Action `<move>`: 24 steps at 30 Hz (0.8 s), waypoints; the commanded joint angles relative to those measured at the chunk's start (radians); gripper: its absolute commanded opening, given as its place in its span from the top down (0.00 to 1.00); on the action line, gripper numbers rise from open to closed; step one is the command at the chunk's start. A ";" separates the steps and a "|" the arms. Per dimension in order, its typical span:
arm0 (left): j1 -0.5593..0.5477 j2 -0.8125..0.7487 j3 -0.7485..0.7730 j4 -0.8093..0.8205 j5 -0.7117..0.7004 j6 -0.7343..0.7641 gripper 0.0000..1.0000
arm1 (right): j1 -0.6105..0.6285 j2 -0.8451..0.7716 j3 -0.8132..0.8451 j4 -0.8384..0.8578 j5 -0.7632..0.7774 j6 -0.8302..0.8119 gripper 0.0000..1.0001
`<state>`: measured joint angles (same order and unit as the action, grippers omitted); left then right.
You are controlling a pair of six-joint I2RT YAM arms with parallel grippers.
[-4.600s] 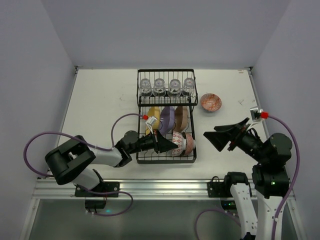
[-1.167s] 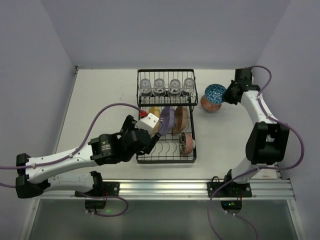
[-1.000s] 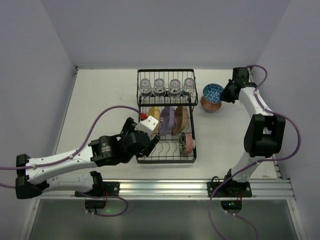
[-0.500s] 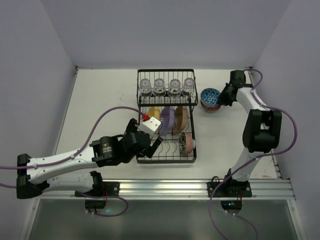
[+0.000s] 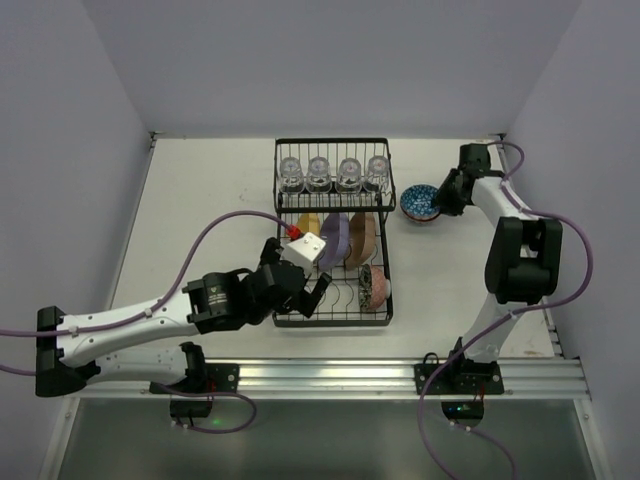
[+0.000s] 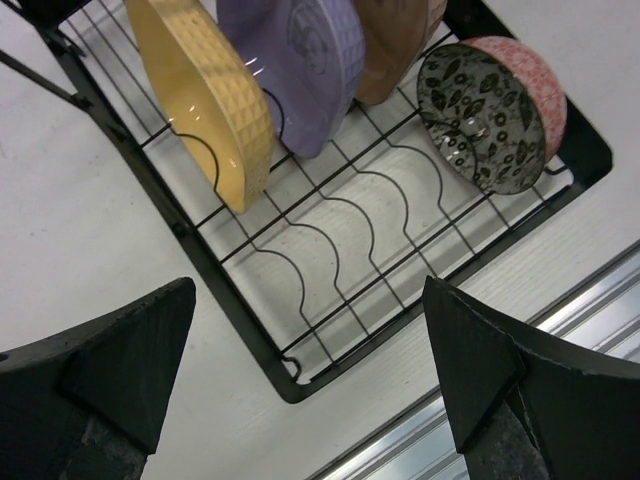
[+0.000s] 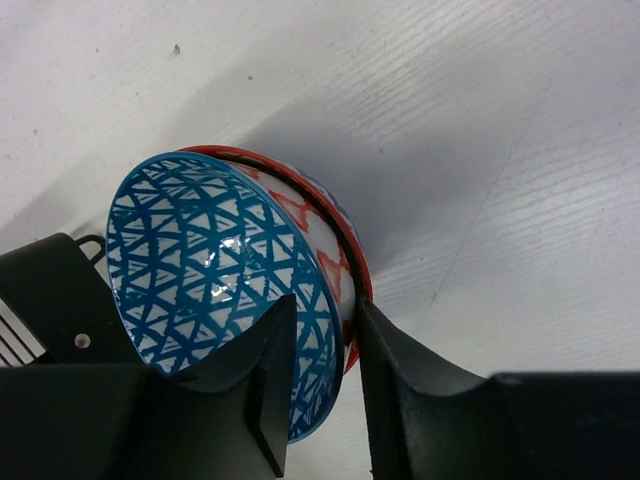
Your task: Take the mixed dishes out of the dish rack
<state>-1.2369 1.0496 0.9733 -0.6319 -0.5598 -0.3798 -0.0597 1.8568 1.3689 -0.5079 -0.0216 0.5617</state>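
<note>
The black wire dish rack (image 5: 335,322) holds several clear glass cups (image 5: 333,172) on its upper shelf. In the lower tray stand a yellow plate (image 6: 205,100), a purple plate (image 6: 300,70) and a tan plate (image 6: 395,45), with a pink floral bowl (image 6: 490,115) on edge beside them. My left gripper (image 6: 309,285) hangs wide open and empty above the rack's near left corner (image 6: 240,290). Right of the rack, a blue bowl (image 7: 210,270) sits nested in a red bowl (image 7: 335,260) on the table. My right gripper (image 7: 327,305) straddles the blue bowl's rim, jaws parted with slack.
An aluminium rail (image 5: 320,375) runs along the table's near edge. White walls close in the table on the left, back and right. The left arm's purple cable (image 5: 215,225) loops over the table left of the rack.
The right gripper lowered the blue bowl into the red bowl and its jaws have parted off the rim. The left gripper drifted slightly left over the rack and opened.
</note>
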 commanded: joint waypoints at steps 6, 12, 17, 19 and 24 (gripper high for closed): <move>0.004 0.061 -0.087 0.388 0.155 -0.228 0.00 | 0.001 -0.123 -0.024 0.035 -0.005 0.023 0.46; 0.005 0.231 -0.102 0.614 0.236 -0.344 0.00 | -0.011 -0.254 -0.079 0.028 0.003 0.040 0.01; 0.011 0.325 -0.096 0.693 0.225 -0.424 0.00 | -0.020 -0.491 -0.212 0.023 -0.026 0.040 0.01; 0.020 0.335 -0.119 0.731 0.225 -0.444 0.00 | -0.020 -0.643 -0.282 0.032 -0.075 0.030 0.01; 0.060 0.360 -0.186 0.889 0.319 -0.446 0.01 | -0.020 -0.937 -0.411 0.055 -0.240 0.030 0.01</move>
<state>-1.2049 1.3933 0.8192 0.0757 -0.2901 -0.7853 -0.0788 1.0317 1.0206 -0.4923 -0.1280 0.5907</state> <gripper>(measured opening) 0.994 0.989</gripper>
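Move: Some 18 cm to the left hand's right, 4 cm ahead and about 13 cm lower, the floral bowl stands on edge in the rack; the brown dish is about 13 cm beyond it, the purple dish some 17 cm ahead and 9 cm right of the hand. Just left of the right hand by about 4 cm, 1 cm ahead and 5 cm below, sits the red bowl, with the rightmost glass roughly 17 cm left and 10 cm ahead. Opening wide from around the rim of the blue bowl, the right hand lets go of it over the red bowl, rises about 17 cm, then also draws back some 11 cm with its fingers tipping up. Meanwhile the open left hand sweeps right roughly 14 cm, sinking about 6 cm towards the floral bowl, rolling its left side down and tipping its fingers lower. ##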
